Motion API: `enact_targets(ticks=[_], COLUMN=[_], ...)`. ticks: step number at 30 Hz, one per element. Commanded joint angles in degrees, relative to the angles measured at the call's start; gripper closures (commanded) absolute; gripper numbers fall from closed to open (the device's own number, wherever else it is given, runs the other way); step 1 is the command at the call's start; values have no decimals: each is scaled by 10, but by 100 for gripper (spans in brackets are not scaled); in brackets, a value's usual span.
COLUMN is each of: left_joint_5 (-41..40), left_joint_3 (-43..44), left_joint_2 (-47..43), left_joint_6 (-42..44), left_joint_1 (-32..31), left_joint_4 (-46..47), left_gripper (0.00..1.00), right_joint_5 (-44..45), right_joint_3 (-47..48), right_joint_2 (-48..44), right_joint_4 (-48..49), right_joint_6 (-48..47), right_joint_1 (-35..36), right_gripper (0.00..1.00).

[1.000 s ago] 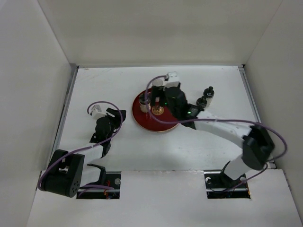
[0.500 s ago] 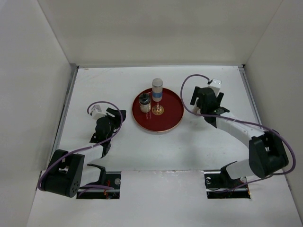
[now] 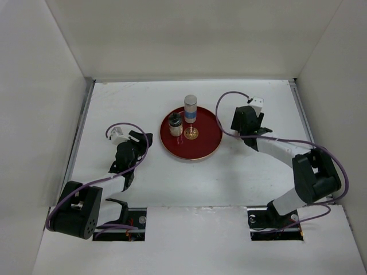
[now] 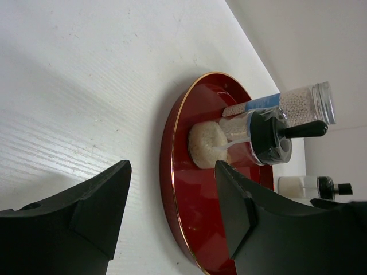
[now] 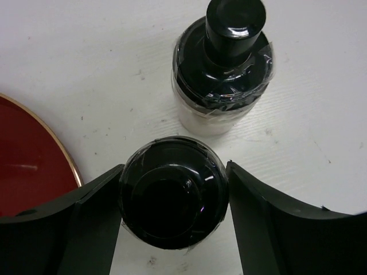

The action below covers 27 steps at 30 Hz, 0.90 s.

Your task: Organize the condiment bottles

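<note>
On the red tray (image 3: 212, 143) stand a tall pale bottle with a grey cap and blue band (image 3: 190, 108) and a short black-topped bottle (image 3: 175, 124). The left wrist view shows both, the tall bottle (image 4: 292, 103) behind the short one (image 4: 252, 134). My right gripper (image 3: 243, 123) reaches down right of the tray. Its fingers press both sides of a short black-topped bottle (image 5: 172, 197) standing on the table. Just beyond stands another black-topped bottle (image 5: 221, 69). My left gripper (image 3: 143, 140) rests left of the tray, open with nothing in it (image 4: 172, 189).
White walls enclose the table at the back and both sides. The tray's gold-edged rim (image 5: 28, 166) lies just left of the gripped bottle. A gold emblem (image 3: 191, 133) marks the tray's centre.
My right arm has swung from over the tray to the bottles on the table at the right, and its jaws have closed onto one. The left arm has not moved.
</note>
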Motion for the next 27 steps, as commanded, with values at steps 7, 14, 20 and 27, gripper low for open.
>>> enact_targets(ticks=[7,14,20,27], left_joint_5=[0,-1,0,1], left_joint_3=[6,0,2,2], left_joint_2=[1,-14,-9,-6], left_joint_6=[3,4,3,2], left_joint_1=[-2,4,1,0], left_joint_4=[30,27,27,29], left_gripper=[41,41,41,41], right_joint_5=[2,-39,-48,-43], right_joint_3=[109,203,235,200], right_joint_2=[-21,115,177,123], right_joint_4=[59,94,88,87], right_joint_6=[-40,-36,-27,-28], right_joint_1=[95,123,129,130], right_gripper=[39,38,32,0])
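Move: The right hand already grips a short black-capped bottle and takes it to the free spot on the red plate, about 6 cm ahead, 16 cm to its left and 5 cm below. Beside that spot the tall blue-labelled jar stands some 8 cm ahead and 22 cm left of the hand, and the black-lidded jar 2 cm ahead and 28 cm left. The other black-capped bottle is 5 cm ahead and 4 cm right. From the idle left hand, the free spot lies roughly 9 cm ahead and 25 cm right. Up and over to the left in one quick arc, the right hand lifts the gripped bottle about 9 cm, carries it some 15 cm left and a little forward over the plate's rim while turning slightly counter-clockwise, then lowers it beside the blue-labelled jar. The fingers open there and let go, with the hand starting to ease up. ##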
